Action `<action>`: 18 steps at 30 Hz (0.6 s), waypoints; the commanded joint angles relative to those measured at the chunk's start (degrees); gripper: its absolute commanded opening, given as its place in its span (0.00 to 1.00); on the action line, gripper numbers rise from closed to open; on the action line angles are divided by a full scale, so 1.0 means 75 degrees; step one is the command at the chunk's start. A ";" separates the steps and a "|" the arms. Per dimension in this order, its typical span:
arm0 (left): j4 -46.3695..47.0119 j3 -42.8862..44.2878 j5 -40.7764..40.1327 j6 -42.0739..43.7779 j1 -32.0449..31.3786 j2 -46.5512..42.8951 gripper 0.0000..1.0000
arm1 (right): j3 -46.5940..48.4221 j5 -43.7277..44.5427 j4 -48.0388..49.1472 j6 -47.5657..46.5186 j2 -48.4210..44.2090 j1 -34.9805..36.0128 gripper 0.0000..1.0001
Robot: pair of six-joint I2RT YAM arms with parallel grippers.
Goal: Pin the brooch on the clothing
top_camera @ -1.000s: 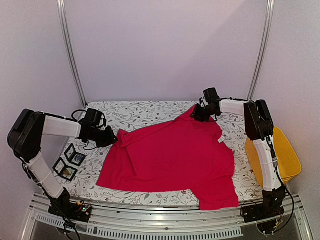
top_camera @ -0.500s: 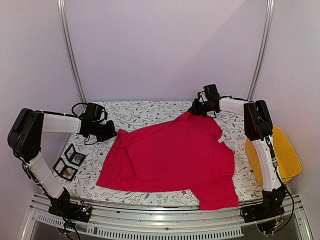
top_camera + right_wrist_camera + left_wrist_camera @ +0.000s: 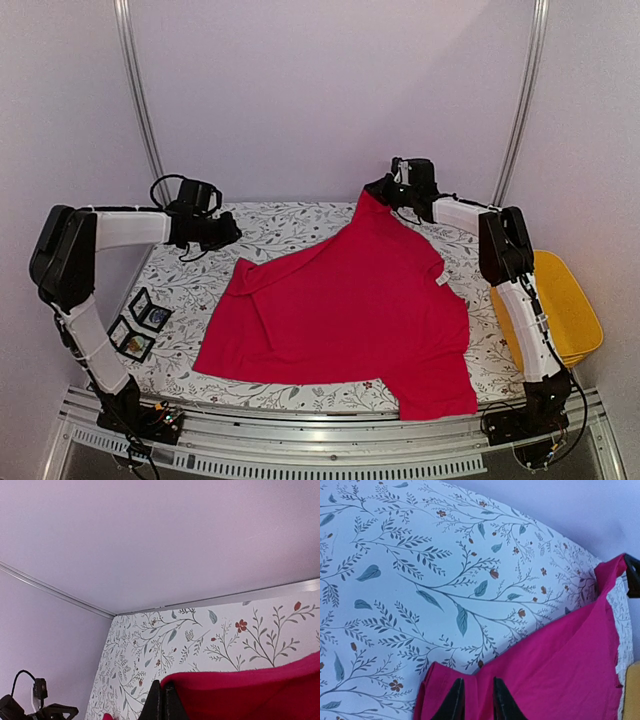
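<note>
The clothing (image 3: 350, 300), a bright red T-shirt, lies spread on the floral tablecloth (image 3: 290, 225), with its small white label (image 3: 441, 282) on the right. My right gripper (image 3: 379, 189) is shut on the shirt's far corner and holds it lifted at the back of the table; in the right wrist view the red edge (image 3: 260, 695) hangs beside the closed gripper (image 3: 161, 682). My left gripper (image 3: 229, 232) hovers above the shirt's left corner, off the cloth. In the left wrist view the gripper (image 3: 477, 681) stands slightly open, with red fabric (image 3: 560, 665) showing below. The brooch is too small to make out.
Two small black boxes (image 3: 150, 310) (image 3: 131, 340) with small trinkets lie at the table's left edge. A yellow bin (image 3: 570, 310) sits off the right side behind the right arm. Metal frame posts (image 3: 140, 110) rise at the back corners.
The right gripper shut on the shirt's far corner and raised it up and back. The left gripper closed at the left corner, then rose away towards the back without the cloth.
</note>
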 commanded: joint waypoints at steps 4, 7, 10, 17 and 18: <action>-0.0845 -0.0850 -0.0217 0.0506 -0.0181 -0.0859 0.44 | 0.1754 0.0478 0.2294 0.1692 0.2050 0.0307 0.07; -0.0905 -0.1283 -0.0177 0.0291 -0.0192 -0.1000 0.46 | 0.1750 0.0831 0.2494 0.1925 0.2250 0.0476 0.30; -0.0799 -0.1762 0.0021 0.0049 -0.0205 -0.1205 0.49 | 0.1692 0.0749 0.2464 0.1824 0.2160 0.0436 0.54; -0.0728 -0.2397 0.0261 -0.0244 -0.0282 -0.1303 0.55 | 0.0459 0.0307 0.1909 0.0293 0.0471 0.0301 0.78; -0.0717 -0.2455 0.0242 -0.0293 -0.0319 -0.1329 0.55 | 0.0153 0.0274 0.1795 -0.0009 0.0173 0.0294 0.78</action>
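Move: The left flap of the clothing, which my left hand goes back for, lies about 8 cm back from it, level sideways and some 9 cm below. Two small picture frames lie about 18 cm to that hand's left and 17 cm back, and 20 cm left and 26 cm back. My right hand still holds up the clothing's far corner; the table spot for it is about 3 cm ahead, 3 cm left and 11 cm down. The clothing's white tag lies some 24 cm back and 18 cm right of that hand. With my right hand I carry the far corner forward and left, then down about 6 cm towards the back of the table, spreading the fingers wide to let go, and start to rise and ease back slightly. My empty left hand meanwhile draws back about 10 cm and sinks 7 cm towards the left flap, opening to about half and tipping down some 15 degrees. ##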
